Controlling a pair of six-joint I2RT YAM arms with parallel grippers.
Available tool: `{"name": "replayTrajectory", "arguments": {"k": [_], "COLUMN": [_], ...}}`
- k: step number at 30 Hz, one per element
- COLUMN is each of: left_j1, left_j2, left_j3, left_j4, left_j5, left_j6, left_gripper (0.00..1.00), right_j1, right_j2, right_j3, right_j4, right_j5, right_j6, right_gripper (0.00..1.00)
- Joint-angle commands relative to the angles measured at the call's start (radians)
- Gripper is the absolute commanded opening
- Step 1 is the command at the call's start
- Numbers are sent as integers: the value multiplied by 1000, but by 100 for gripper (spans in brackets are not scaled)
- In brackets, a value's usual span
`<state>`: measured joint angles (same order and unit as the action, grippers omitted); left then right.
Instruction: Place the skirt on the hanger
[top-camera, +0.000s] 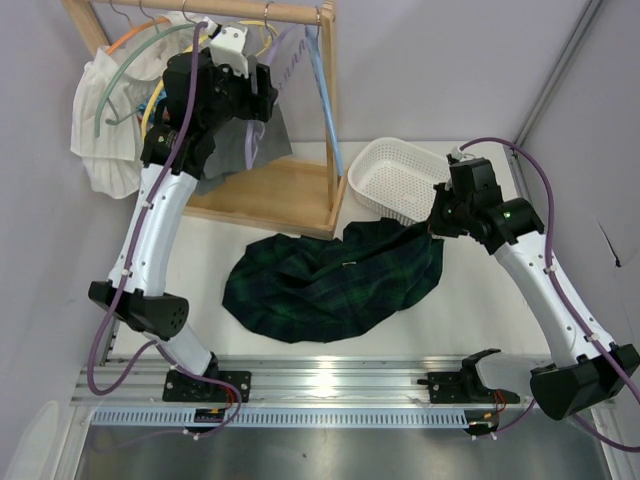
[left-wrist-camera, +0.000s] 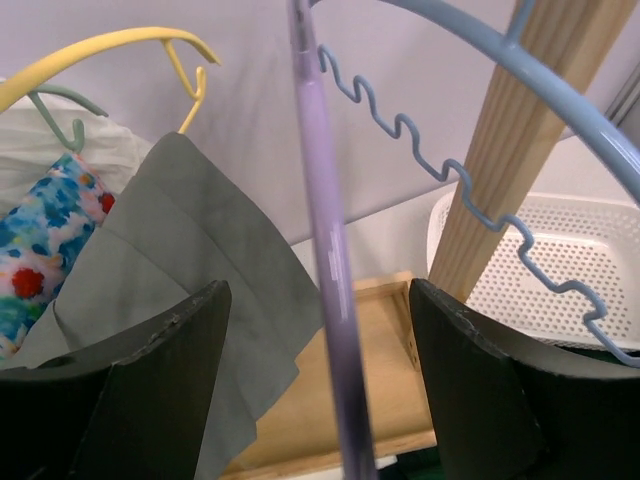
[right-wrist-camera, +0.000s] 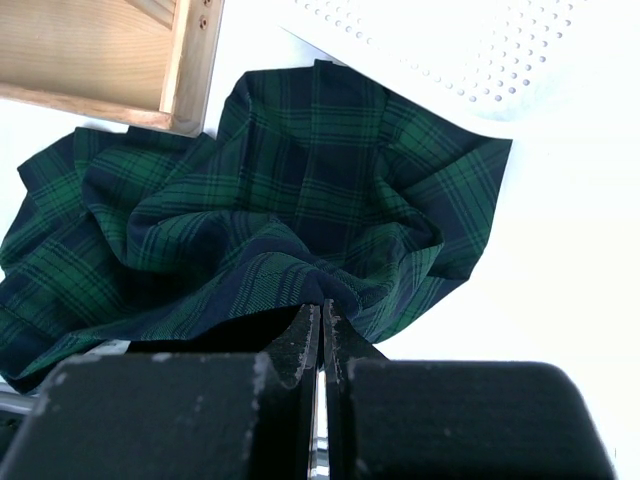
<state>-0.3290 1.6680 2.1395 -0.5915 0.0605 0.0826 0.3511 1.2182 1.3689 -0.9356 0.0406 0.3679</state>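
The green and navy plaid skirt (top-camera: 330, 280) lies crumpled on the table in front of the rack. My right gripper (right-wrist-camera: 322, 310) is shut on a fold at the skirt's (right-wrist-camera: 300, 200) right edge, and the fabric there is held up well above the table. The lavender hanger (left-wrist-camera: 325, 250) hangs on the rack, and one of its arms runs straight down between my left fingers. My left gripper (left-wrist-camera: 320, 350) is open around that arm, with a gap on each side. The hanger's hook is on the rack's rail.
A light blue hanger (left-wrist-camera: 480, 210) with a wavy bar hangs just right of the lavender one. To the left are a yellow hanger (left-wrist-camera: 100, 45), a grey garment (left-wrist-camera: 190, 230) and a floral cloth (left-wrist-camera: 45, 240). The wooden rack base (top-camera: 290, 190) and white basket (top-camera: 400, 180) stand behind the skirt.
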Motion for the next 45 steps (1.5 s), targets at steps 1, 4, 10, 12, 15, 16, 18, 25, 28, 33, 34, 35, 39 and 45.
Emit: {"name": "replayTrajectory", "arguments": {"k": [1,4,10,12,15,16,18,25,28,33,34,35,39,45], "left_j1": [42,45,44,44,44,44,44,42,44,44,44,44,44,44], "left_j2": [-40,-51,-85,-102,-145,-157,-204,-281,-289,-278,-274,-272,-280,-326], "left_j3": [-42,-67,-168,-230,-309,-326,-421,-541,-533,-486,-483,-472,-441,-377], "left_j4": [90,90,151,201,258,306,375,556,570,529,526,519,504,437], "left_j5": [113,136,142,131,89,81,79,116,110,124,122,118,90,76], "left_j6": [-41,-34,-50,-67,-75,-75,-102,-110,-107,-104,-103,-103,-103,-122], "left_gripper": [77,77,78,77,72,70,62,38,26,0,0,0,0,0], "right_j1": [-6,-4,-6,-4,-3,-3,-4,-1,0,2,3,3,3,3], "right_j2": [-32,-36,-40,-43,-40,-39,-39,-42,-42,-43,-45,-48,-49,-51], "right_j3": [13,10,10,12,15,19,21,16,18,16,15,13,12,9], "right_j4": [40,34,21,21,17,15,12,14,15,15,15,15,17,27], "right_j5": [-4,1,12,10,10,12,13,18,18,19,19,21,22,28], "right_j6": [11,14,23,25,26,28,29,40,43,48,48,51,52,58], "right_gripper": [0,0,0,0,0,0,0,0,0,0,0,0,0,0]}}
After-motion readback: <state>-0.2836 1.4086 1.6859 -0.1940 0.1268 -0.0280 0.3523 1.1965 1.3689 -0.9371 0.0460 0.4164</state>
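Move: The lilac hanger's sloping arm already runs between the left hand's open fingers, about 1 cm back, straight in line sideways and 1 cm below. The light blue hanger hangs some 9 cm to the right, 1 cm ahead and 2 cm lower; the grey cloth about 7 cm left, 3 cm ahead and 10 cm lower. From the right hand, still pinching the skirt, the lilac hanger is roughly 15 cm ahead, 30 cm left and 21 cm up. Left hand dips about 6 cm, rises some 7 while easing back, and pinches the lilac hanger's arm. ##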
